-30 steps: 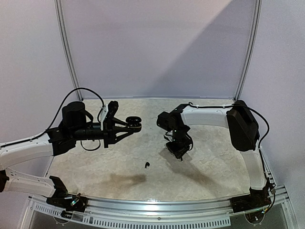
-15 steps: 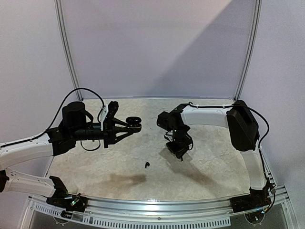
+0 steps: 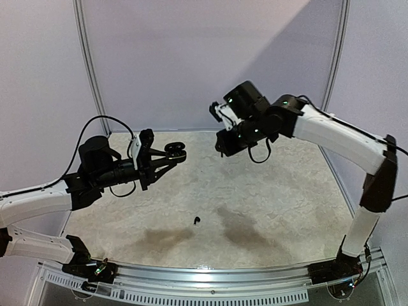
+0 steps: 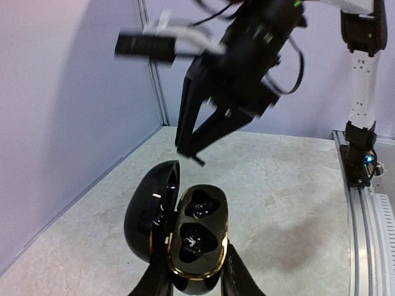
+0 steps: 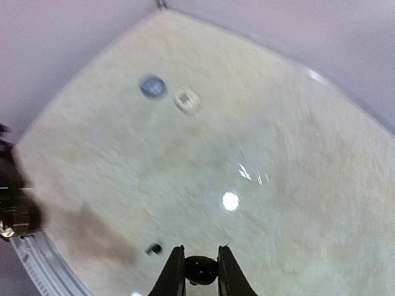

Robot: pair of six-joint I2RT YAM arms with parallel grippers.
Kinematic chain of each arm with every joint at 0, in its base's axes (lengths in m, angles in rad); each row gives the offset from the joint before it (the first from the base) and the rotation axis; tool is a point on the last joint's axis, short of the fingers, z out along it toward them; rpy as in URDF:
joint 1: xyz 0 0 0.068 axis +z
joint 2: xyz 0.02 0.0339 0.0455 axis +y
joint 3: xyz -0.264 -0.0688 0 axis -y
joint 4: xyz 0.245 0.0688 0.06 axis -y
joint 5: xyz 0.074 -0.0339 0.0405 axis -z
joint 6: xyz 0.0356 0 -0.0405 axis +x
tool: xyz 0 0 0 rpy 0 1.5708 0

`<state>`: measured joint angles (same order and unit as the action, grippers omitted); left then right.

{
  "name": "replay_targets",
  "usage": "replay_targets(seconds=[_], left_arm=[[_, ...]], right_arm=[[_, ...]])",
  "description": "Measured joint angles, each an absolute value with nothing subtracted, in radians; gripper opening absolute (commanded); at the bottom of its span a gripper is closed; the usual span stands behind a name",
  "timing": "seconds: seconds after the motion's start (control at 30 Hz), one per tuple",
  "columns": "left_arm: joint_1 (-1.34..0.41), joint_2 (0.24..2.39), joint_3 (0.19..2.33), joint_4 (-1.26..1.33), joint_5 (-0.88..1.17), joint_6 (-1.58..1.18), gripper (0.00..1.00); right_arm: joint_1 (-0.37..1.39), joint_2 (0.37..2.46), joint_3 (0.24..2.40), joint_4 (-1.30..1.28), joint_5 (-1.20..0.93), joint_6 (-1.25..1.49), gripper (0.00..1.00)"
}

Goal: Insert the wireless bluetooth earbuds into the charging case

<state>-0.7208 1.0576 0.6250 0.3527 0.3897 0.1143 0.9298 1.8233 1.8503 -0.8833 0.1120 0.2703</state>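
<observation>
My left gripper (image 3: 167,157) (image 4: 197,274) is shut on the base of the black, gold-rimmed charging case (image 3: 176,152) (image 4: 197,231) and holds it in the air. The case's lid (image 4: 148,206) stands open to the left. Its two wells look dark with small glints. My right gripper (image 3: 222,144) (image 5: 199,264) hangs high, just right of the case, shut on one black earbud (image 5: 200,271). In the left wrist view the right gripper (image 4: 190,154) points down at the case from just above. A second black earbud (image 3: 196,221) (image 5: 153,249) lies on the table.
The table (image 3: 280,210) is pale and speckled, with walls at the back and sides and a metal rail (image 3: 210,275) at the near edge. Far off in the right wrist view lie a small grey thing (image 5: 151,86) and a small white one (image 5: 187,100), both blurred.
My right arm has risen from low over the table to high beside the case, carrying the black earbud. The left gripper has lifted the case slightly.
</observation>
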Motion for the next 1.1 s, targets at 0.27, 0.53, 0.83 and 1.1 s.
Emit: replay_targets(seconds=[0.27,0.53,0.83,1.1], left_arm=[[-0.728,1.075,0.622,0.471,0.296,0.157,0.0],[-0.731,1.074,0.611,0.513,0.28,0.164,0.0],[-0.731,1.065,0.605,0.519,0.28,0.126,0.0],[-0.731,1.06,0.605,0.525,0.306,0.092,0.0]], right_arm=[[1.104,1.579,1.652,-0.301,0.053,0.108,0.0],[1.114,1.635,1.61,-0.102,-0.014,-0.01,0.0],[1.118,1.664,1.602,-0.062,-0.014,-0.103,0.0],[1.118,1.664,1.551,-0.056,-0.007,-0.149,0.0]])
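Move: The black charging case, open in the left fingers, lies about 11 cm to the left of the right hand, some 7 cm back and 5 cm higher; the right fingers already hold one black earbud. The other black earbud is still on the table, roughly 8 cm back, 8 cm left and 24 cm below the right hand. From the left hand, the held earbud is some 13 cm right, 7 cm ahead and 5 cm lower. The earbud, kept pinched in the right fingers, is carried quickly up about 15 cm, left 10 cm and back 8 cm towards the open case, the wrist swinging some 50 degrees so the fingers turn up from the table and point left; the hand then sinks about 3 cm over the case. The left hand keeps its grip and lifts the case about 3 cm to meet it, tilting slightly. ##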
